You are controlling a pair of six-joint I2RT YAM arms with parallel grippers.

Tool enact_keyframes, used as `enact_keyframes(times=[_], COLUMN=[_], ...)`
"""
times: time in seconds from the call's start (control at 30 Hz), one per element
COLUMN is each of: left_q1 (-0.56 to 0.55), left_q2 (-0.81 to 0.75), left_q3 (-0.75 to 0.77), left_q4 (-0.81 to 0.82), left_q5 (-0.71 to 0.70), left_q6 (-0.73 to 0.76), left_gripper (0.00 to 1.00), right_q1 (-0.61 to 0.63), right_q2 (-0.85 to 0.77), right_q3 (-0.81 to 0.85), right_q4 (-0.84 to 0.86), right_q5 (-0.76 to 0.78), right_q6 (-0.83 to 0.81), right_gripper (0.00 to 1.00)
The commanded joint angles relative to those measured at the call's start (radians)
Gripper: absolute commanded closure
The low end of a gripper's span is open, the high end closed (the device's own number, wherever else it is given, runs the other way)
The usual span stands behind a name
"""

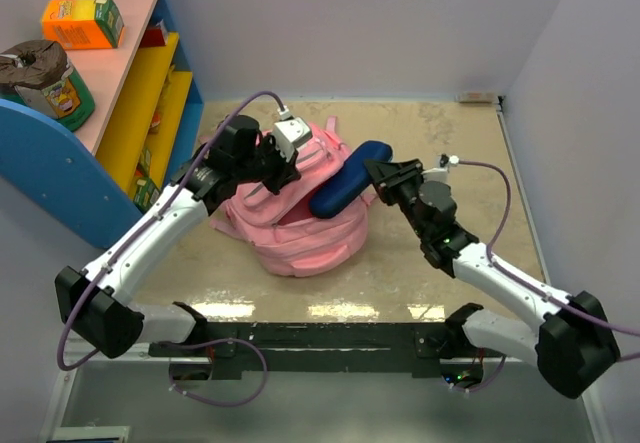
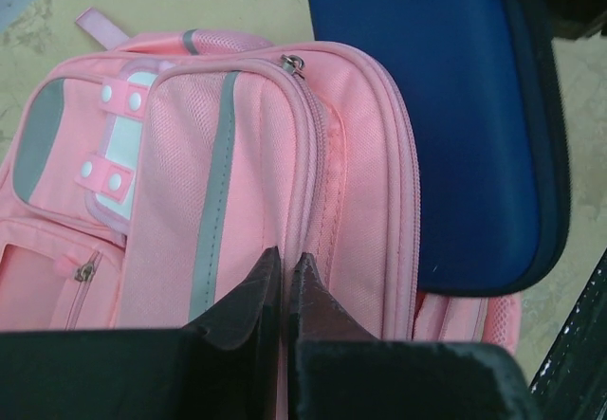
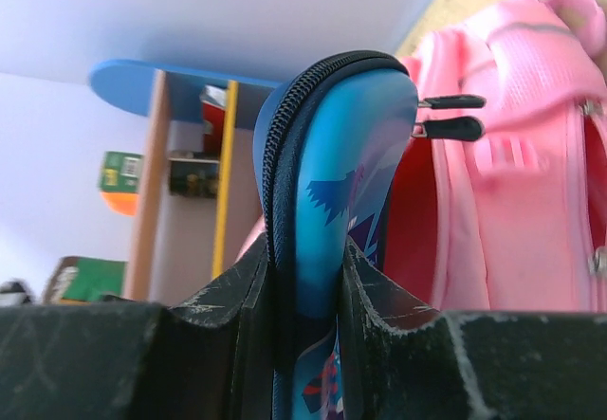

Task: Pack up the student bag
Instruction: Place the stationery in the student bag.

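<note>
The student bag point(image 1: 300, 238), a soft pink backpack, lies in the middle of the table with its main compartment gaping toward me. My left gripper point(image 1: 283, 168) is at the bag's upper left, shut on the pink fabric beside a zip seam point(image 2: 285, 259). My right gripper point(image 1: 378, 175) is shut on one end of a blue zip pouch point(image 1: 348, 191). The pouch hangs tilted over the bag's opening. In the left wrist view the blue pouch point(image 2: 474, 136) overlaps the bag point(image 2: 247, 155) on its right side. In the right wrist view the pouch point(image 3: 341, 155) stands between my fingers, with the bag's red-lined opening point(image 3: 417, 240) right beside it.
A blue shelf unit point(image 1: 60, 173) with yellow shelves stands at the far left. An orange box point(image 1: 83, 21) and a round canister point(image 1: 40, 81) sit on top of it. White walls close the table at the back and right. Two black zipper pulls point(image 3: 450, 117) stick out near the pouch's tip.
</note>
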Motion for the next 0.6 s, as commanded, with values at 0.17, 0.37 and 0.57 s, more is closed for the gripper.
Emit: enact_keyframes(times=[0.17,0.37,0.57], left_q1=[0.000,-0.001,0.000], left_q2=[-0.005,-0.003,-0.026], left_q3=[0.179,0.158,0.146], left_q4=[0.216,0.213,0.189], left_q5=[0.068,0.113,0.171], left_q6=[-0.080,-0.079,-0.041], left_gripper=[1.00,1.00,1.00], right_q1=[0.229,0.343,0.343], right_q2=[0.181,0.368,0.542], right_q3=[0.141,0.245,0.339], right_q4=[0.020,0.050,0.131], right_q5=[0.343,0.305,0.027], right_q6=[-0.065,-0.118,-0.222], right_gripper=[1.00,1.00,1.00])
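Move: I already hold the pencil case in my right hand, its middle some 5 cm left and 2 cm back of my fingers and its far end already over the bag mouth. The mouth's middle is about 13 cm to the left, 2 cm back and 8 cm below. The bag's near pocket lies 14 cm left, 10 cm back and 13 cm lower. From my left hand, which pinches the flap's edge, the mouth is about 7 cm right and 6 cm lower, nearly level fore and aft. I carry the pencil case about 14 cm to the left with my right hand, sinking some 7 cm as I go, so it slides in under the raised flap and my fingers follow into the bag mouth. The hand rolls roughly 15 degrees, left side down, and keeps its grip. My left hand stays put, still pinching the flap up and back. ##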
